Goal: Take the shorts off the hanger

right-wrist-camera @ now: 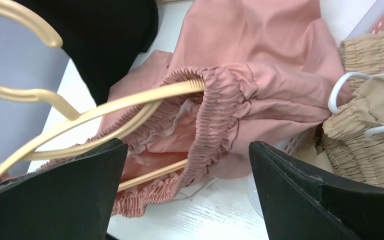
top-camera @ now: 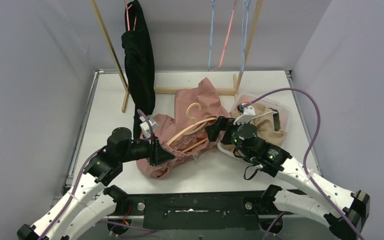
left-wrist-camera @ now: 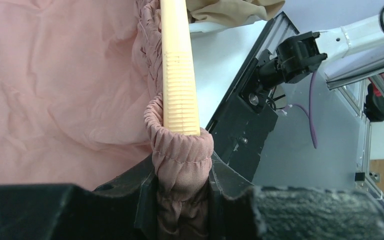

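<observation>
The dusty pink shorts (top-camera: 200,100) lie crumpled in the middle of the table with a pale wooden hanger (top-camera: 194,129) through their waist. My left gripper (top-camera: 163,153) is shut on the gathered waistband (left-wrist-camera: 180,150), which wraps over the tip of one hanger arm (left-wrist-camera: 179,75). My right gripper (top-camera: 215,129) is open, hovering well above the table by the other end. In its view the hanger (right-wrist-camera: 105,107) and the stretched waistband (right-wrist-camera: 215,120) lie beyond the wide-apart fingers (right-wrist-camera: 70,190), with nothing between them.
Beige shorts (top-camera: 267,122) with a white hanger (right-wrist-camera: 337,95) fill a clear basket (top-camera: 280,106) at the right. A dark garment (top-camera: 139,65) hangs from the wooden rack (top-camera: 111,47) at the back left. Coloured cords (top-camera: 227,35) dangle at the back.
</observation>
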Controlling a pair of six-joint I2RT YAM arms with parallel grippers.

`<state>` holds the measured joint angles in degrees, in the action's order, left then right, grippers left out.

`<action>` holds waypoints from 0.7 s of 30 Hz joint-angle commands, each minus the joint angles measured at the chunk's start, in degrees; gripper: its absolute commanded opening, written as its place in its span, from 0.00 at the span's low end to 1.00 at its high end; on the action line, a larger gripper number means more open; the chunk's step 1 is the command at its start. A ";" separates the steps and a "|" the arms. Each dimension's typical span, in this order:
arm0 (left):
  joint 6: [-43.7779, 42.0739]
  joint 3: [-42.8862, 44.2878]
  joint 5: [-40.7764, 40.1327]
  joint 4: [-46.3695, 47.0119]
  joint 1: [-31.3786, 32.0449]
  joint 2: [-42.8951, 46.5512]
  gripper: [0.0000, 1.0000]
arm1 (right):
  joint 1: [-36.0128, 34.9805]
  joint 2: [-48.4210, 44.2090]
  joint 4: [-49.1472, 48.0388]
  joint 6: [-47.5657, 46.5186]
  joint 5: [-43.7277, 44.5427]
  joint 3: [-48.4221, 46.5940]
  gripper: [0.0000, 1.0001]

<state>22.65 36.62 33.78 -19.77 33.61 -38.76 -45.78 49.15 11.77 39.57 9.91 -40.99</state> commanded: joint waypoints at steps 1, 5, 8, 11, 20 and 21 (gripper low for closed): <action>1.34 3.11 -3.71 -0.61 0.77 2.91 0.00 | -5.81 4.78 5.94 0.46 18.38 -7.68 0.98; 1.86 3.84 -3.06 -3.86 0.96 4.36 0.00 | -8.88 9.65 9.61 0.45 21.99 -12.16 0.94; 2.30 4.64 -4.62 -7.33 0.98 6.47 0.00 | -10.70 12.57 11.59 1.79 26.54 -14.24 0.88; 2.60 5.84 -5.38 -10.32 1.02 8.71 0.00 | -10.90 13.77 11.48 3.35 27.27 -14.72 0.83; 6.06 7.09 -7.53 -13.98 0.96 12.45 0.00 | -10.83 11.52 6.03 0.82 19.89 -12.40 0.53; 6.28 6.93 -7.27 -14.22 1.00 13.00 0.00 | -10.77 10.68 3.96 -0.09 17.71 -11.74 0.49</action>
<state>26.85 40.34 26.39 -34.89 34.41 -27.59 -56.36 63.33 23.38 42.24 31.92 -53.10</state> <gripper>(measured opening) 0.225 0.545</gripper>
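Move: The pink shorts' waistband, at the hanger's right end, lies about 3 cm ahead of the right hand, 2 cm to its left and some 5 cm below; from the left hand it is roughly 11 cm ahead, 17 cm to the right and 5 cm lower. From the right hand, the hanger's hook stands some 7 cm ahead and 9 cm left at about the same height, and the basket's middle is level ahead, 19 cm right and 12 cm down. The pink waistband and the hanger's left end stay pinched in the left hand, which draws them left and back about 4 cm and slightly up, turning a little counter-clockwise. Beside the waistband's right end the right hand eases about 2 cm forward, down and left, rolls its left side down some 15 degrees with a slight clockwise turn, and closes its wide-open fingers to roughly half. ##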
